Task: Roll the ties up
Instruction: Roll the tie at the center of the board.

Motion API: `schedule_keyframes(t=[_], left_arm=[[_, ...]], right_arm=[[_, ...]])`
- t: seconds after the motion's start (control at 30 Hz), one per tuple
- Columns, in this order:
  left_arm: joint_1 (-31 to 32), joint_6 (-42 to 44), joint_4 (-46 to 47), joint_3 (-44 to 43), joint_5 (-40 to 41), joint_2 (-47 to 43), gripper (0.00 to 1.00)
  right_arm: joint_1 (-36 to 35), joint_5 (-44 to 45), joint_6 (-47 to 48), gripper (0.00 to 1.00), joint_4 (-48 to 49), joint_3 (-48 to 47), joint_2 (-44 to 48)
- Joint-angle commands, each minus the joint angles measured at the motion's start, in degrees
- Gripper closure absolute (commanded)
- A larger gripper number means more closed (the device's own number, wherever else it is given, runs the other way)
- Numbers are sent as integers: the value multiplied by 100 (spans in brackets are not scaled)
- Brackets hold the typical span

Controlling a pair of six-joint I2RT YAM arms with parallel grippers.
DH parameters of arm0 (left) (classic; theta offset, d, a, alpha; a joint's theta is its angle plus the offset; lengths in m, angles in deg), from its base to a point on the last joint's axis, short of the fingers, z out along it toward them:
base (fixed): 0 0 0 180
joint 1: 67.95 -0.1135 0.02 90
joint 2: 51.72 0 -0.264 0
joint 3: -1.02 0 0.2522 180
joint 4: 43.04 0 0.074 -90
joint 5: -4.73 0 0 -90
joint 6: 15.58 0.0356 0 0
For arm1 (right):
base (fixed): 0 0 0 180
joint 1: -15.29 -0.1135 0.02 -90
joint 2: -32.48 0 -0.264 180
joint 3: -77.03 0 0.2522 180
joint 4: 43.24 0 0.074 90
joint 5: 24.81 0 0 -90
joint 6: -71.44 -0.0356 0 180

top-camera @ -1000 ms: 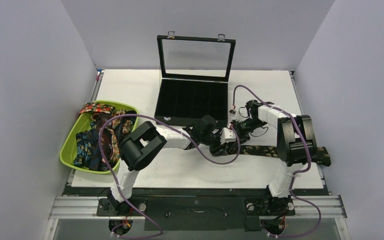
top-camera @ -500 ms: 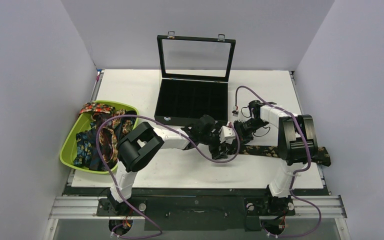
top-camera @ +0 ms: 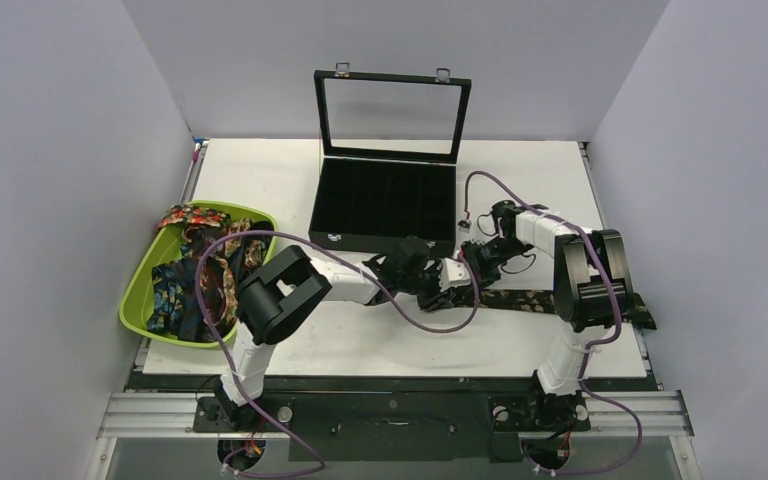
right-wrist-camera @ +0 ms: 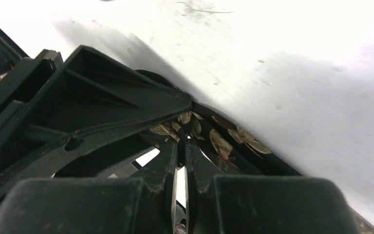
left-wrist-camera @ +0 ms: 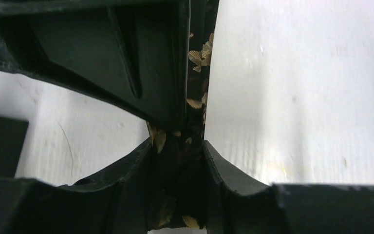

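A dark tie (top-camera: 522, 298) with tan-gold leaves lies stretched along the right front of the table, its wide end under the right arm. My left gripper (top-camera: 448, 291) is at its left end. The left wrist view shows that gripper (left-wrist-camera: 177, 146) shut on a thick rolled bundle of the tie (left-wrist-camera: 200, 53). My right gripper (top-camera: 476, 265) is close behind it. The right wrist view shows this gripper (right-wrist-camera: 181, 135) pinched shut on a thin edge of the tie (right-wrist-camera: 222, 142). More ties (top-camera: 196, 276) lie heaped in the green bin.
The green bin (top-camera: 136, 303) stands at the left table edge. A black compartment case (top-camera: 385, 200) with its glass lid raised sits at the back centre, just behind both grippers. Purple cables (top-camera: 210, 260) loop over the arms.
My left gripper shut a little further on the rolled end. The tie's right end has slid a little to the left. The right gripper stayed shut.
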Motion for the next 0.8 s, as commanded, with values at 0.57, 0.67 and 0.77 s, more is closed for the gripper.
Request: schedule_keyframes(t=[0.57, 0.67, 0.77], left_arm=[[-490, -209, 368, 1591, -237, -1139, 38], [-489, -295, 491, 1481, -297, -1090, 37], [-467, -549, 763, 1367, -369, -1034, 34]], right_arm=[[-618, 1389, 68, 100, 324, 115, -322], [-640, 1380, 38, 100, 374, 145, -360], [-661, 1384, 23, 100, 411, 168, -356]])
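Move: The rolled end of the tie already sits between the left hand's part-open fingertips, practically at its hand point. The right hand pinches the tie beside it: from that hand the roll is about 4 cm to the left, 1 cm back and 3 cm lower. The flat length runs off to the right, its middle some 24 cm right of the left hand, level fore and aft; the display case is centred 21 cm ahead and 15 cm left of that hand. The left fingers still grip the roll as both hands shift about 2 cm left and slightly back; then the left fingers spread, let go of the roll and clear it leftwards, some 6 cm in all, staying low. The right hand keeps its shut pinch beside the roll, eases back right over most of its leftward shift and sinks about 2 cm, tipping slightly. ##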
